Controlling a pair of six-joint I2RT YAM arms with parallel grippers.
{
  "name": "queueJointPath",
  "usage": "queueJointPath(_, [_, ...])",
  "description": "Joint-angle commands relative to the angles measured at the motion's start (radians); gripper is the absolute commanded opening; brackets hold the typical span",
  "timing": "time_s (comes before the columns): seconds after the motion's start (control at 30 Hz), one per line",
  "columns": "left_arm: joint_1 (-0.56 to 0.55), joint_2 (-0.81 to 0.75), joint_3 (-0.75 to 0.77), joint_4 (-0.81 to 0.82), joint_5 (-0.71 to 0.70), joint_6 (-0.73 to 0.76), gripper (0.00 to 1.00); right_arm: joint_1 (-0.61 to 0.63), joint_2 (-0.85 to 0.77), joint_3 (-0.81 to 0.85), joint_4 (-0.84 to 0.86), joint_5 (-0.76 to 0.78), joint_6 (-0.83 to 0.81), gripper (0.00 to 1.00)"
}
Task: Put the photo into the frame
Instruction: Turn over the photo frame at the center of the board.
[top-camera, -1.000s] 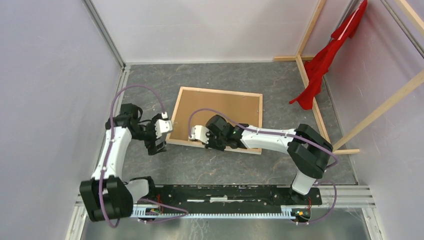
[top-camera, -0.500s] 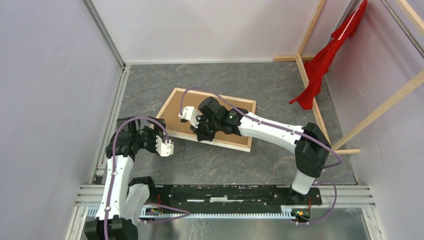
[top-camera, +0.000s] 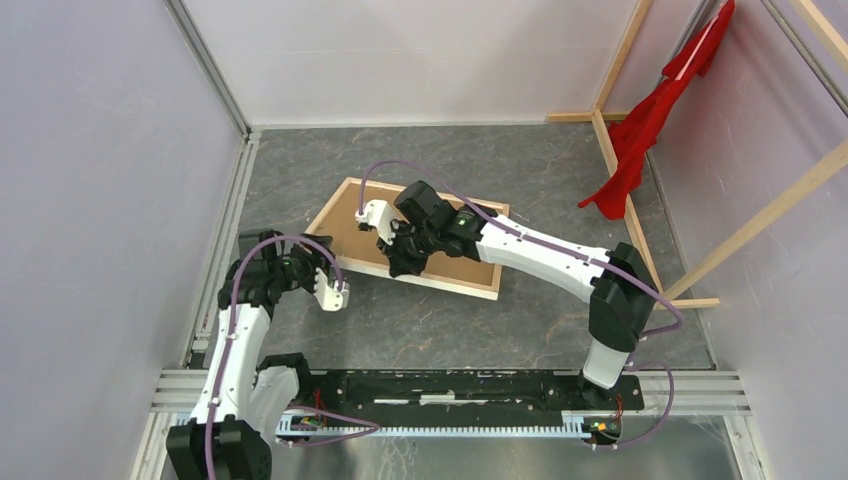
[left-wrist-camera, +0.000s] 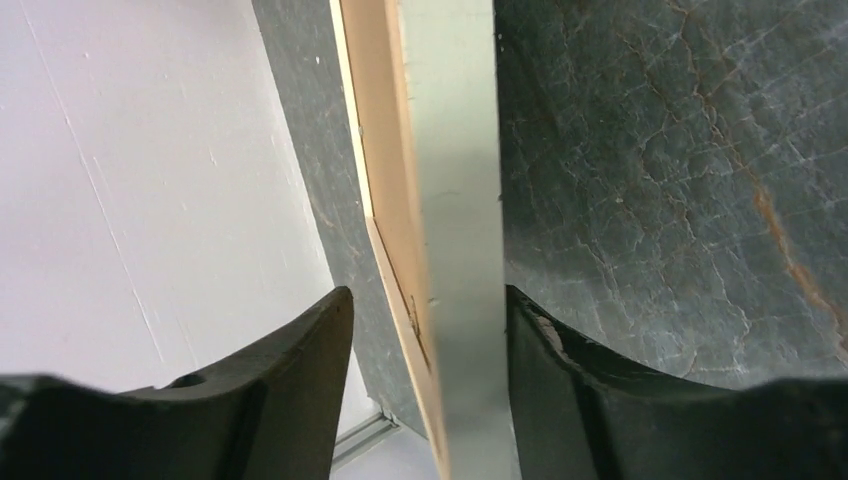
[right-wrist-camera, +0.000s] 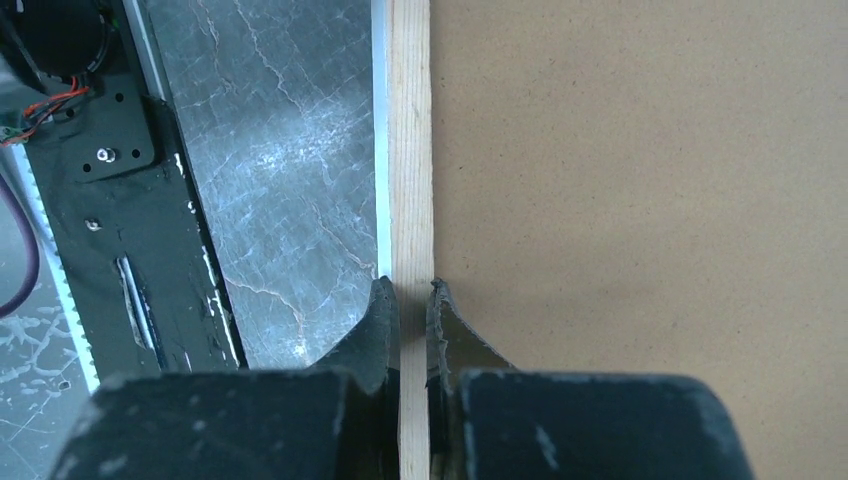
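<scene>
The frame (top-camera: 450, 284) is held back up and skewed, its near side lifted off the dark stone table, with the brown backing board (top-camera: 345, 220) in it. My right gripper (top-camera: 398, 268) is shut on the frame's near wooden border. In the right wrist view the gripper (right-wrist-camera: 412, 285) has a finger on each side of the light wood strip (right-wrist-camera: 410, 150), beside the board (right-wrist-camera: 640, 200). My left gripper (top-camera: 335, 283) is at the frame's left corner. In the left wrist view the gripper (left-wrist-camera: 428, 292) stands open astride the frame's edge (left-wrist-camera: 385, 150). The right finger is close against the edge and the left finger is apart. The photo is out of view.
A red cloth (top-camera: 650, 120) hangs on bare wooden beams (top-camera: 620, 170) at the right. White walls close in the left side and the back. The black base rail (top-camera: 450, 385) runs along the near edge.
The right gripper has carried the frame left and away, turning it. The left arm raised and turned its gripper, and its jaws have narrowed around the frame's corner.
</scene>
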Motion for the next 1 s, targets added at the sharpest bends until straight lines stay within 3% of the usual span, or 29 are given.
queueJointPath(0.0, [-0.028,0.044,0.031,0.094,0.046,0.037,0.55,0.000,-0.050,0.106,0.052,0.004,0.001,0.00])
queueJointPath(0.07, [-0.043,0.060,0.047,0.093,0.032,0.034,0.44,0.000,-0.064,0.091,0.055,0.024,0.000,0.06])
queueJointPath(0.13, [-0.056,0.069,0.047,0.095,0.015,0.041,0.38,-0.002,-0.085,0.071,0.074,0.042,0.003,0.06])
queueJointPath(0.33, [-0.086,0.049,-0.039,0.205,0.006,0.043,0.38,-0.019,-0.078,0.103,0.078,-0.015,0.045,0.02])
queueJointPath(0.47, [-0.137,0.058,-0.050,0.256,-0.026,-0.020,0.19,-0.024,-0.083,0.117,0.072,-0.017,0.045,0.07])
queueJointPath(0.53, [-0.151,0.068,-0.029,0.257,-0.043,-0.056,0.10,-0.024,-0.101,0.105,0.069,0.024,0.024,0.23])
queueJointPath(0.6, [-0.154,0.079,0.009,0.254,-0.044,-0.121,0.02,-0.024,-0.153,0.056,0.084,0.075,-0.042,0.31])
queueJointPath(0.8, [-0.155,0.113,0.119,0.170,-0.030,-0.215,0.02,-0.020,-0.384,-0.224,0.260,0.294,-0.174,0.63])
queueJointPath(0.83, [-0.156,0.113,0.128,0.168,-0.029,-0.225,0.02,-0.019,-0.416,-0.261,0.275,0.310,-0.190,0.87])
queueJointPath(0.87, [-0.157,0.114,0.138,0.160,-0.025,-0.233,0.02,-0.018,-0.453,-0.294,0.300,0.356,-0.200,0.98])
queueJointPath(0.97, [-0.158,0.130,0.187,0.103,-0.013,-0.248,0.02,-0.013,-0.582,-0.400,0.429,0.371,-0.226,0.98])
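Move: The left hand's open fingers already straddle the left end of the photo frame's raised near rail, the grip spot about 1 cm ahead, 1 cm right and 1 cm below. The frame's middle is some 20 cm right, 3 cm ahead and 8 cm down, its far rail about 13 cm ahead, 22 cm right and 13 cm below. The right hand still pinches that near rail right at its fingers; the left end is roughly 17 cm to its left and 4 cm ahead, level. The left hand closes onto the left end of the near rail, pinching it while easing down about 1 cm, then carries it some 3 cm to the right and 2 cm forward, rising a little at the end. The right hand keeps its pinch at first, lifting slightly and drifting forward, then opens wide, lets go of the rail and pulls away about 10 cm up and 7 cm to the right, its wrist swinging some 30 degrees so that the fingers tip forward. ##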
